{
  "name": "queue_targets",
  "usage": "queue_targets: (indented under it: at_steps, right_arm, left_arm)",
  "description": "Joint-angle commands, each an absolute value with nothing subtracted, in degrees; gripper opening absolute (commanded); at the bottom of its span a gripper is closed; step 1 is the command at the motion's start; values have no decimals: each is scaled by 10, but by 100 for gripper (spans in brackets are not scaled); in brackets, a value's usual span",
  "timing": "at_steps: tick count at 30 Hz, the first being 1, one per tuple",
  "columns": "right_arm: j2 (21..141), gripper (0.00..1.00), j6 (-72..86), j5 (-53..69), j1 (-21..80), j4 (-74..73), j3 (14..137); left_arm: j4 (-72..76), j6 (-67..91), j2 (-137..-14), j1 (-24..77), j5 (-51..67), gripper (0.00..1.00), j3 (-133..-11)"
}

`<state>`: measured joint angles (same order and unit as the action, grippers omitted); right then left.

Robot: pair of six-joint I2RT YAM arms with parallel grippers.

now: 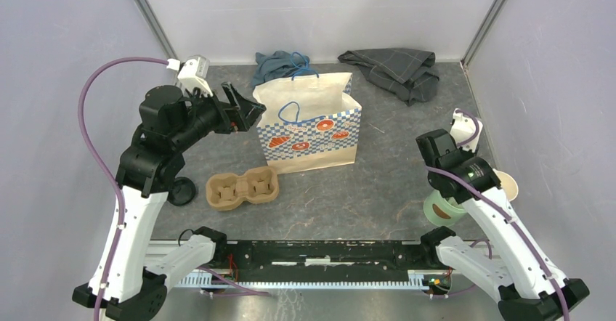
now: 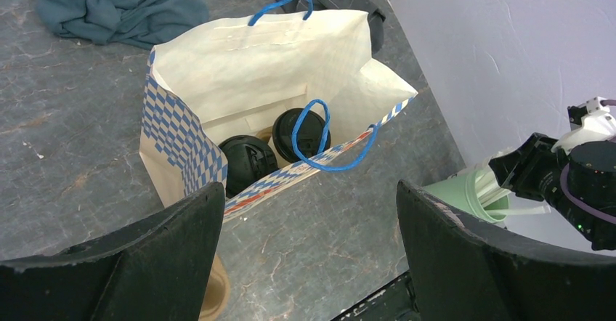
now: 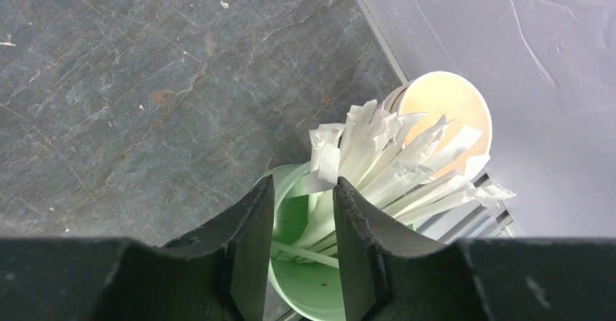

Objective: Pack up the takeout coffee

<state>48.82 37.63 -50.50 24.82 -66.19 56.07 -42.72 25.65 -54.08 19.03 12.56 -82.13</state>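
Two takeout coffees with black lids point(image 2: 247, 163) point(image 2: 300, 133) stand inside the open blue-checked paper bag point(image 2: 174, 128), seen in the left wrist view. The bag point(image 1: 309, 128) stands mid-table in the top view. My left gripper point(image 1: 250, 110) point(image 2: 309, 190) is open wide and empty, held above the table just left of the bag's mouth. My right gripper point(image 3: 304, 183) point(image 1: 443, 194) hangs over the mint-green cup point(image 3: 312, 292) of white sticks point(image 3: 385, 161), jaws a narrow gap apart with nothing clearly held.
A brown cardboard cup carrier point(image 1: 242, 187) lies in front of the bag. A black round thing point(image 1: 181, 190) sits by the left arm. A lidless white cup point(image 1: 508, 187) point(image 3: 443, 103) is beside the mint cup point(image 1: 439, 212). Blue cloth point(image 1: 280, 63) and grey cloth point(image 1: 396, 70) lie at the back.
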Motion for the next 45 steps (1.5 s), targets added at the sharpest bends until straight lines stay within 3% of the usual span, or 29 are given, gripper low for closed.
queue_targets:
  at_steps: [1, 11, 26, 36, 40, 45]
  right_arm:
    - [488, 41, 368, -550, 240, -641, 553]
    - [475, 33, 349, -549, 225, -614, 527]
    - [464, 1, 331, -522, 222, -664, 591]
    - [401, 0, 147, -368, 222, -593, 667]
    - [382, 0, 31, -212, 222, -555, 758]
    - [416, 0, -35, -164, 222, -542, 894]
  left_arm:
    - [-432, 223, -545, 190, 128, 94, -850]
    - [-434, 219, -545, 191, 124, 94, -850]
    - [-431, 232, -537, 191, 118, 94, -840]
    - [-422, 241, -540, 191, 113, 94, -835]
    - [-426, 255, -546, 191, 106, 94, -846]
    - [-425, 283, -557, 191, 105, 94, -857]
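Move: The right hand hovers half open at the paper-wrapped end of one straw, which is about 1 cm to its right and 1 cm below, level with it fore and aft. The green cup holding the straws stands some 3 cm back and 13 cm below. The paper cups are roughly 13 cm to the right, 4 cm back and 8 cm lower. From the left hand, that straw end is about 54 cm right, 6 cm back and 19 cm below. The right fingers shut on the wrapped end of a single straw as the hand eases about 1 cm right and 1 cm down, then draw it up out of the green cup. The lift is some 17 cm, slow at first and then fast, swinging about 5 cm left late on, while the wrist turns roughly 35 degrees counter-clockwise and tips the fingers up towards level. ##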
